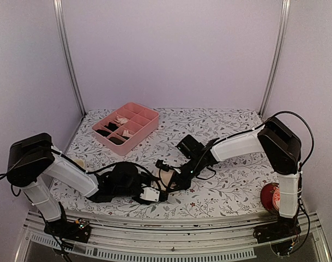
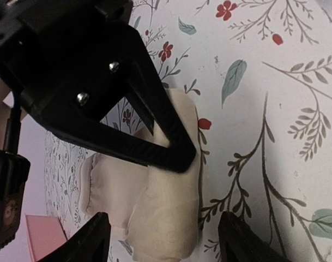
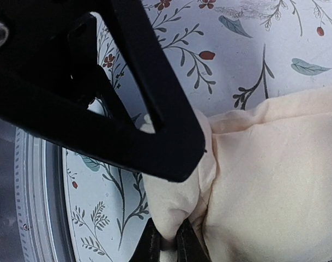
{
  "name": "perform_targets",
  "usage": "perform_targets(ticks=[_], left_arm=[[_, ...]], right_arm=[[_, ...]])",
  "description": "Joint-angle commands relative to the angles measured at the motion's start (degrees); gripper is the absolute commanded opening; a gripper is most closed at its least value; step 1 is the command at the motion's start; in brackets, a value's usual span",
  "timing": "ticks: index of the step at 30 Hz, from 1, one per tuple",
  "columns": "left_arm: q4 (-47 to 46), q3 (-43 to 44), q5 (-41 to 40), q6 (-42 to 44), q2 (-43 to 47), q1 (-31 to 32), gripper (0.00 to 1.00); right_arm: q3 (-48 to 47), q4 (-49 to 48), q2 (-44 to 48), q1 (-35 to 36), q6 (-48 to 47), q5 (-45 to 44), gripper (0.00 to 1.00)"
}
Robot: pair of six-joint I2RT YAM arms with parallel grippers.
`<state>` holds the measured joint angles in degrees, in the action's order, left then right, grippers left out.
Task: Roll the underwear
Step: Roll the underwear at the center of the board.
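Note:
A pale peach-beige underwear [image 2: 160,207] lies folded into a thick bundle on the flowered tablecloth, near the front middle in the top view [image 1: 167,176]. My left gripper [image 2: 166,245] is open, one finger on each side of the bundle, and its right finger stands off the cloth. My right gripper [image 3: 168,248] is shut on a pinched fold at the underwear's [image 3: 264,180] edge. In the top view the left gripper [image 1: 161,188] and right gripper [image 1: 174,179] meet over the bundle. Each wrist view has the other arm's black finger across its upper part. No olive-brown garment shows.
A pink compartment tray [image 1: 126,126] holding small black and pale bundles stands at the back left. A red round object [image 1: 271,196] sits by the right arm's base. The table's metal front rail [image 3: 35,207] runs in front of the right gripper.

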<state>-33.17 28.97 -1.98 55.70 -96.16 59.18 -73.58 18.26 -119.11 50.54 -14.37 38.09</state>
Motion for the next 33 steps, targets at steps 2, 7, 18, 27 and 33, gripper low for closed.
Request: perform_targets(ticks=[2,7,18,27,33], left_arm=[[1.79,1.25,-0.77,0.09,-2.44,1.09,0.63],[3.33,2.24,-0.48,-0.04,-3.83,1.27,0.35],[10.53,7.25,7.46,-7.18,-6.63,1.00,0.00],[17.70,12.05,18.93,-10.86,-10.73,-2.70,0.00],[22.96,14.83,25.67,-12.91,-11.78,-6.36,0.00]], right_arm=[[0.87,5.95,-3.32,0.26,-0.09,-2.76,0.04],[1.03,5.82,-2.66,0.21,0.35,-4.34,0.05],[6.12,2.73,5.13,-0.53,3.55,-8.40,0.08],[11.73,-0.53,13.75,-0.40,5.02,-19.17,0.56],[17.36,-5.84,22.95,-0.11,6.30,-34.39,0.73]])
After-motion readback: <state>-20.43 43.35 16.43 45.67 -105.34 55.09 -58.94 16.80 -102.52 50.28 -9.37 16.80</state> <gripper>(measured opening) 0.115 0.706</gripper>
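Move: Standing open around the left end of the underwear roll, the left hand has the roll's middle about 3 cm to its right, 2 ahead and 2 below. The flat tail's middle lies some 7 cm ahead and 1 right, and the pink box roughly 25 cm ahead and 15 left. From the right hand, already shut near the other end, the roll's middle is about 4 cm left and 1 back, the tail 4 ahead and 6 left. Sinking a little over the left end of the roll, the left hand closes and pinches it while the right hand keeps its grip, then travels about 4 cm right, its fingers tipping some 20 degrees steeper. The right hand goes right alongside, opens partway and lets go, drawing about 7 cm right in all, finally slightly forward and up. ##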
